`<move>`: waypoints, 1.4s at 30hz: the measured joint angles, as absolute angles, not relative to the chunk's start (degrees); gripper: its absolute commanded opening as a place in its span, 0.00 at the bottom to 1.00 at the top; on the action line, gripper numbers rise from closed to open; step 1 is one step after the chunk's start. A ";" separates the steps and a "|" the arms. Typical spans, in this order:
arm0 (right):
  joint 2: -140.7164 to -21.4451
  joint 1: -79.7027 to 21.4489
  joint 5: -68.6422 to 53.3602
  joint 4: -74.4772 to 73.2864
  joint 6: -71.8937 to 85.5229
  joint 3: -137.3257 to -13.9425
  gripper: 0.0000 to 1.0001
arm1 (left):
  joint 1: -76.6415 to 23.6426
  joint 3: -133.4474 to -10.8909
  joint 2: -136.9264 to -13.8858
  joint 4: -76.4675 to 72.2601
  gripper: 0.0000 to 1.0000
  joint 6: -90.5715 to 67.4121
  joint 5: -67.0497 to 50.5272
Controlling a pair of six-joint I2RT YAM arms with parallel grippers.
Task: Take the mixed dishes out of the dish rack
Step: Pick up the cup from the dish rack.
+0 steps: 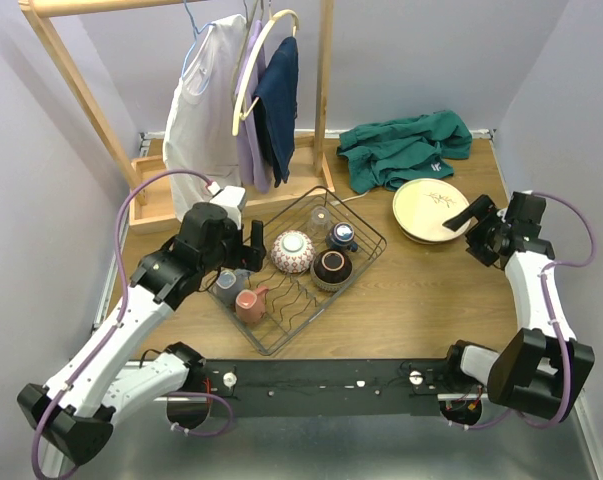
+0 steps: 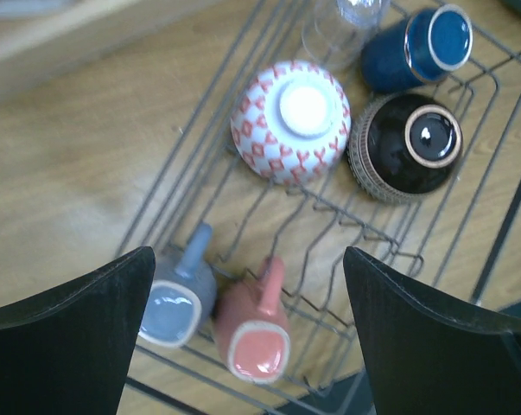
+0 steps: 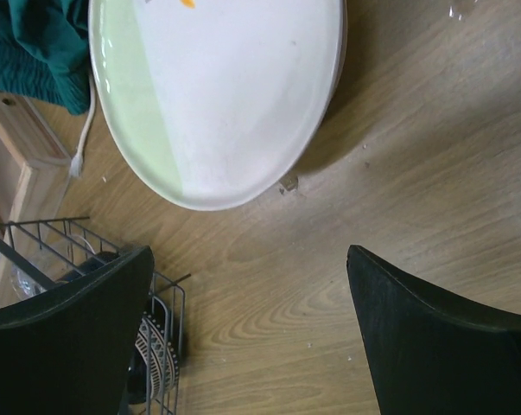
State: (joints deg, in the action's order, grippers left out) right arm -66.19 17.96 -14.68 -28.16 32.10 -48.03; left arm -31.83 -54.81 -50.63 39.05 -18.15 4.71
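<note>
The black wire dish rack (image 1: 299, 312) sits mid-table. Inside it are an upturned patterned bowl (image 1: 292, 251), an upturned dark bowl (image 1: 332, 267), a dark blue cup (image 1: 342, 236), a clear glass (image 1: 320, 218), a red cup (image 1: 250, 305) and a grey cup (image 1: 229, 283). My left gripper (image 1: 253, 240) is open and empty above the rack's left side. In the left wrist view, the red cup (image 2: 253, 333) and grey cup (image 2: 178, 298) stand upside down between its fingers (image 2: 87, 328). Cream plates (image 1: 429, 208) are stacked on the table at right. My right gripper (image 1: 469, 218) is open and empty beside them.
A wooden clothes rack (image 1: 171, 195) with hanging clothes stands at the back left. A green cloth (image 1: 401, 145) lies at the back, touching the plates (image 3: 225, 86). The right wrist view shows the dish rack's corner (image 3: 169, 294) at its left edge.
</note>
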 measured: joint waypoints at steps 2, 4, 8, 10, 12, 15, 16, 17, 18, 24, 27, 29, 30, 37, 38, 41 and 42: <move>-65.82 17.93 -15.53 -27.90 32.36 -46.39 1.00 | -31.83 -56.64 -52.56 42.65 0.99 -20.43 3.49; -65.58 17.93 -16.03 -27.88 32.51 -45.47 1.00 | -31.83 -57.65 -54.30 45.67 0.99 -22.59 2.79; -64.23 17.93 -17.19 -27.31 32.97 -44.71 1.00 | -31.83 -57.82 -56.23 51.75 0.95 -27.29 2.22; -63.51 17.93 -18.02 -26.30 33.19 -44.45 1.00 | -31.83 -57.19 -56.16 54.04 0.91 -29.71 2.04; -63.18 17.58 -18.96 -25.34 33.54 -44.10 1.00 | -31.83 -56.45 -56.14 55.35 0.89 -31.42 1.87; -63.18 17.21 -19.51 -24.73 33.67 -43.66 1.00 | -32.03 -54.30 -56.16 56.86 0.81 -34.33 1.85; -63.18 17.08 -19.79 -24.51 33.71 -43.44 1.00 | -32.12 -53.82 -56.16 57.04 0.81 -34.65 1.85; -63.20 16.80 -20.10 -24.10 33.87 -43.13 1.00 | -32.40 -53.21 -56.18 57.14 0.80 -35.68 1.87; -63.22 16.58 -20.40 -23.79 34.02 -42.85 1.00 | -32.67 -52.90 -56.25 57.17 0.80 -36.21 1.89; -63.86 15.29 -21.52 -23.00 34.39 -42.54 1.00 | -36.21 -52.25 -59.20 56.73 0.78 -38.74 3.14; -64.47 14.61 -21.91 -22.63 34.46 -42.54 1.00 | -37.32 -52.16 -61.04 56.38 0.78 -39.35 3.97; -64.62 14.28 -21.96 -22.48 34.46 -42.54 1.00 | -38.30 -51.83 -62.15 56.10 0.78 -39.97 4.43; -64.71 14.13 -22.00 -22.35 34.46 -42.54 1.00 | -39.16 -51.64 -62.67 56.01 0.78 -40.36 4.80; -65.78 13.69 -22.52 -21.80 34.48 -42.54 1.00 | -42.39 -51.57 -64.79 56.12 0.77 -41.25 7.14; -66.02 13.65 -22.63 -21.69 34.48 -42.54 1.00 | -42.54 -51.59 -65.04 56.18 0.77 -41.25 7.29; -66.61 13.56 -23.05 -21.19 34.50 -42.54 1.00 | -43.27 -51.75 -66.15 56.64 0.77 -41.10 8.60; -66.85 13.56 -23.35 -20.88 34.57 -42.54 1.00 | -43.44 -51.79 -66.59 56.84 0.77 -40.60 8.97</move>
State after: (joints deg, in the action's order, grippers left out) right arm -66.85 13.56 -23.35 -20.88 34.57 -42.54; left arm -43.44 -51.79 -66.59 56.84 -40.60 8.97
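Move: The pink cup I'm after sits base-up in the near end of the rack, about 9 cm back from my open left hand, neither left nor right, some 16 cm below. The blue cup stands about 4 cm to its left and 4 cm farther out; the red-patterned bowl is 9 cm right of the pink cup and 11 cm beyond it. From my right hand the pink cup lies some 43 cm left, 15 cm back and 8 cm lower. I bring my left hand down about 12 cm and back some 8 cm towards the pink cup, drawing back early and then sinking almost straight down, while the wrist tips the fingers some 30 degrees more downward. I narrow the wide-open fingers by about a fifth, one to each side of the upturned cup, without gripping yet. My empty right hand drifts about 5 cm left, towards the stacked plates. ##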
